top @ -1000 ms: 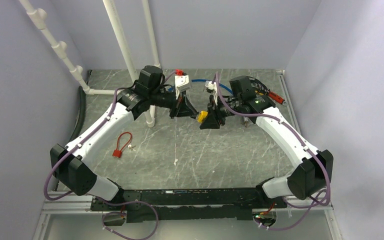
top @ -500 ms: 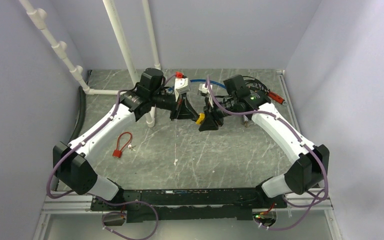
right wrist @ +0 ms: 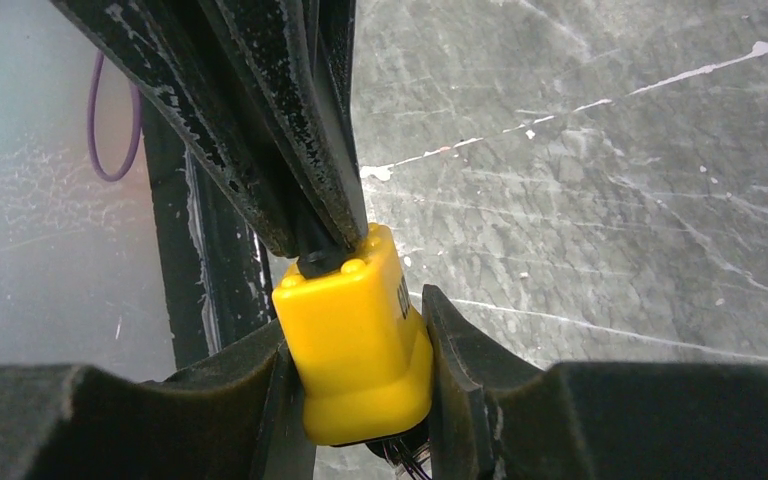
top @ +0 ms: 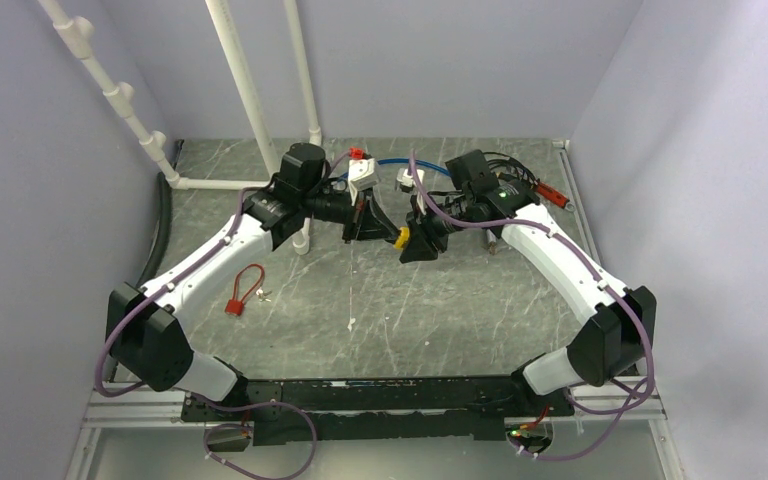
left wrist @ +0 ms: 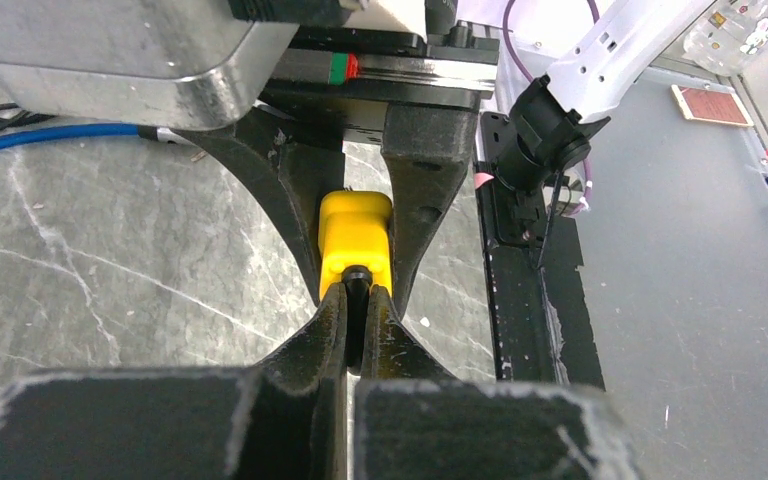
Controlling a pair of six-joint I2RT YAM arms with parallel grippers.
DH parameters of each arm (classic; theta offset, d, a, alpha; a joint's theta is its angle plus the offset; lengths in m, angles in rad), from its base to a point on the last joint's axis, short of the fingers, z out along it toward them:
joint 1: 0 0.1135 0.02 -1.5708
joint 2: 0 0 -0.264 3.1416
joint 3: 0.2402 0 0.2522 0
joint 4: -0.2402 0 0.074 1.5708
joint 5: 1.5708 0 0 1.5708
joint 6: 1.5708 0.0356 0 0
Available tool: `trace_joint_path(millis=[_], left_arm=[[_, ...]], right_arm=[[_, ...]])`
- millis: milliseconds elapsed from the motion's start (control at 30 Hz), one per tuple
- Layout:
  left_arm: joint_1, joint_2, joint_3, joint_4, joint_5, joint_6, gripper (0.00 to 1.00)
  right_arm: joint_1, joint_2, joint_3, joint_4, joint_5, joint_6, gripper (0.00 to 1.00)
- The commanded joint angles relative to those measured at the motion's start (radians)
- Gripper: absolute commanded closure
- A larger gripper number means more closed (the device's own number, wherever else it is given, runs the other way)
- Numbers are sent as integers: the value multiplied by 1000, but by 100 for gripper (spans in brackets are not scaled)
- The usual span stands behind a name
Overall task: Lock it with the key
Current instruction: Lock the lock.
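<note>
A yellow padlock (right wrist: 355, 335) hangs above the middle of the table, and my right gripper (right wrist: 355, 318) is shut on its body from both sides. A black key (left wrist: 358, 300) sticks into the lock's end face. My left gripper (left wrist: 358, 292) is shut on the key's head, fingertips right against the yellow lock (left wrist: 355, 230). From above, the two grippers meet nose to nose at the lock (top: 401, 240), the left gripper (top: 382, 234) coming from the left and the right gripper (top: 413, 244) from the right. The lock's shackle is hidden.
A red padlock (top: 241, 292) with a cable loop lies on the table at the left, small keys (top: 264, 294) beside it. White pipes (top: 243, 90) stand at the back left. A blue cable (top: 405, 161) and a red item (top: 552, 193) lie at the back. A black rail (top: 380, 395) runs along the near edge.
Both grippers and the lock have barely moved, and the right wrist has turned a little. Both grips are unchanged.
</note>
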Motion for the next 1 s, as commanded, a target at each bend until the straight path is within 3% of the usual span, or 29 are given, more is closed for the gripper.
trace_joint_path(millis=[0, 167, 267, 533, 700, 767, 833, 967], left_arm=[[-161, 70, -67, 64, 137, -84, 100], [-185, 76, -75, 96, 149, -91, 100], [-179, 65, -61, 49, 131, -73, 100], [-42, -20, -3, -89, 79, 18, 100], [-10, -43, 42, -157, 71, 71, 100], [1, -43, 59, -139, 79, 46, 100], [6, -34, 86, -150, 86, 45, 100], [9, -29, 114, -168, 102, 52, 100]], right_arm=[[81, -14, 185, 683, -266, 37, 100], [81, -13, 175, 723, -285, 24, 100], [74, -20, 181, 656, -295, -22, 100], [-51, -158, -10, 450, -278, -78, 100], [-123, -228, -123, 319, -259, -101, 52], [-142, -251, -156, 267, -244, -114, 38], [-159, -277, -178, 213, -233, -137, 30], [-192, -335, -216, 133, -217, -161, 28]])
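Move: The yellow padlock is already gripped in the right fingers, its middle roughly 2 cm to the left of that hand and about level. From the left hand, whose shut fingers hold the key in it, the padlock lies about 4 cm to the right and 1 cm lower. Down on the table, some 24 cm below the right hand, the blue hose's metal end lies about 10 cm ahead and 19 cm to the right. The right fingers let go of the padlock, opening wide as that hand, after holding nearly still for the first part, pulls away upward and to its right by about 7 cm, tilting its fingertips up and rolling some 15 degrees. The left hand keeps its pinch on the key, rides up nearly 3 cm, then sinks again and eases back about 2 cm. ##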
